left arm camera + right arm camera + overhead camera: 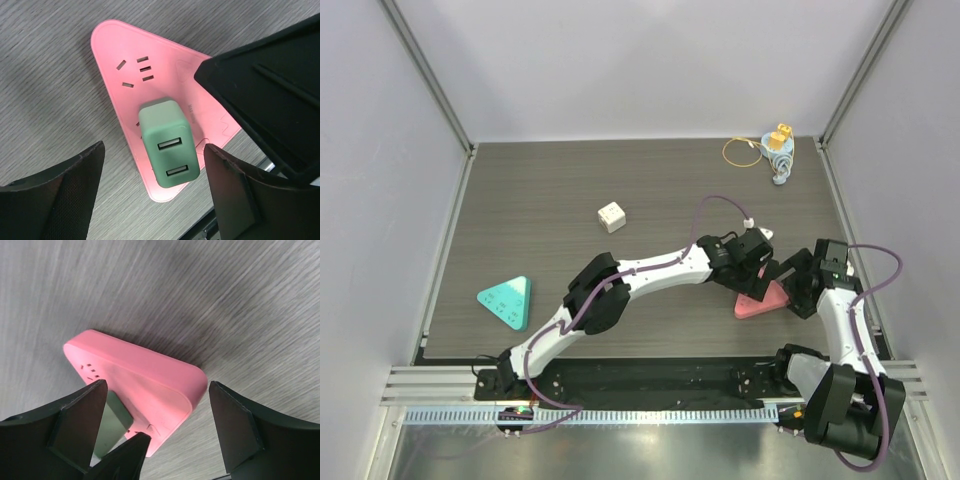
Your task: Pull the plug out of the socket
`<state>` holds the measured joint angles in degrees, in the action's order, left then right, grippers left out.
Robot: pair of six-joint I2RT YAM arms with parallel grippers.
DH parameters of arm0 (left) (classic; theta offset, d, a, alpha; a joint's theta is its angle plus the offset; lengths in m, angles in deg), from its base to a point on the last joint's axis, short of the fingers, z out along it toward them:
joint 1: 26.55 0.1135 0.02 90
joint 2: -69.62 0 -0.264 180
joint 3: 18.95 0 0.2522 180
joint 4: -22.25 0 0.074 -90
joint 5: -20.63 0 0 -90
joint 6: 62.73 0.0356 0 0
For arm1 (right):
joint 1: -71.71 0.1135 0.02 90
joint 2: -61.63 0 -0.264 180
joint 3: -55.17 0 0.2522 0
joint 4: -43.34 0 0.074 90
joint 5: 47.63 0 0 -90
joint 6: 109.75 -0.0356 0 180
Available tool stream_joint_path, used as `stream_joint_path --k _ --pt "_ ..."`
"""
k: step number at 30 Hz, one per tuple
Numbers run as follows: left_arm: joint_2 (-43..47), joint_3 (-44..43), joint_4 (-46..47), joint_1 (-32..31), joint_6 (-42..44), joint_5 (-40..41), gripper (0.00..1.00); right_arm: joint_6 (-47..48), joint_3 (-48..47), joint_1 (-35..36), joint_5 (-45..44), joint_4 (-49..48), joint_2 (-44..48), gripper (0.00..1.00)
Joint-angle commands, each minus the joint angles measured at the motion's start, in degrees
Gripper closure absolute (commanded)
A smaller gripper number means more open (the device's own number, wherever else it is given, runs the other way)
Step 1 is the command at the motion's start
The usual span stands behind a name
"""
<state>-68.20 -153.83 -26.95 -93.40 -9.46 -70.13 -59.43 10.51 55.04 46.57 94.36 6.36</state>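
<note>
A pink triangular socket [125,55] lies flat on the grey table, and a green plug [167,145] with two USB slots is seated in it. My left gripper [152,192] hovers over the plug, open, with a finger on each side and gaps to both. My right gripper [157,425] is open around the socket's [150,375] rounded corner, its right finger [240,425] clear of it. The plug [112,425] shows partly behind its left finger. From above, both grippers [760,272] [790,285] meet over the socket [757,306] and hide the plug.
A teal triangular socket [507,300] lies at the near left. A white cube [611,217] sits mid-table. A blue-and-yellow item with a yellow cord loop [775,152] stands at the far right corner. Walls and rails enclose the table on three sides.
</note>
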Motion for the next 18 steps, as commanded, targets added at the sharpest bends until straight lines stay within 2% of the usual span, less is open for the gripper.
stream_joint_path --k 1,6,10,18 --pt "3.88 -0.26 2.04 0.23 1.57 -1.79 0.20 -1.98 0.57 -0.03 1.59 -2.98 2.35 0.12" --pt "3.26 -1.58 2.31 1.28 1.58 -2.50 0.33 -3.03 1.27 -0.03 2.38 -3.07 3.76 0.12" --pt "3.17 -1.66 3.45 1.99 1.22 -3.99 0.53 -4.88 3.64 -0.03 4.31 -3.42 5.60 0.13" --pt "3.43 -1.66 4.41 3.74 0.17 -7.15 0.73 -4.97 6.11 -0.03 5.20 -3.94 9.21 0.15"
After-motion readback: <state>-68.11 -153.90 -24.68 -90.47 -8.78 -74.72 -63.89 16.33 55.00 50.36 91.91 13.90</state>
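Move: The green plug stands between the left gripper's open fingers, about 1 cm to that hand's right, level fore and aft, and 1 cm lower. The pink socket under it has its middle some 2 cm right, 1 cm ahead and 3 cm below that hand. From the right hand, the socket's middle lies roughly 4 cm left and 2 cm down, level fore and aft, with the plug about 6 cm left at nearly the same height. Close the left gripper on the green plug until both fingers pinch its sides, then, still closing, carry it forward about 2 cm with a slight rise. Ease the right gripper left some 1.5 cm towards the pink socket with its fingers kept wide open, tilting the wrist only about 5 degrees. ##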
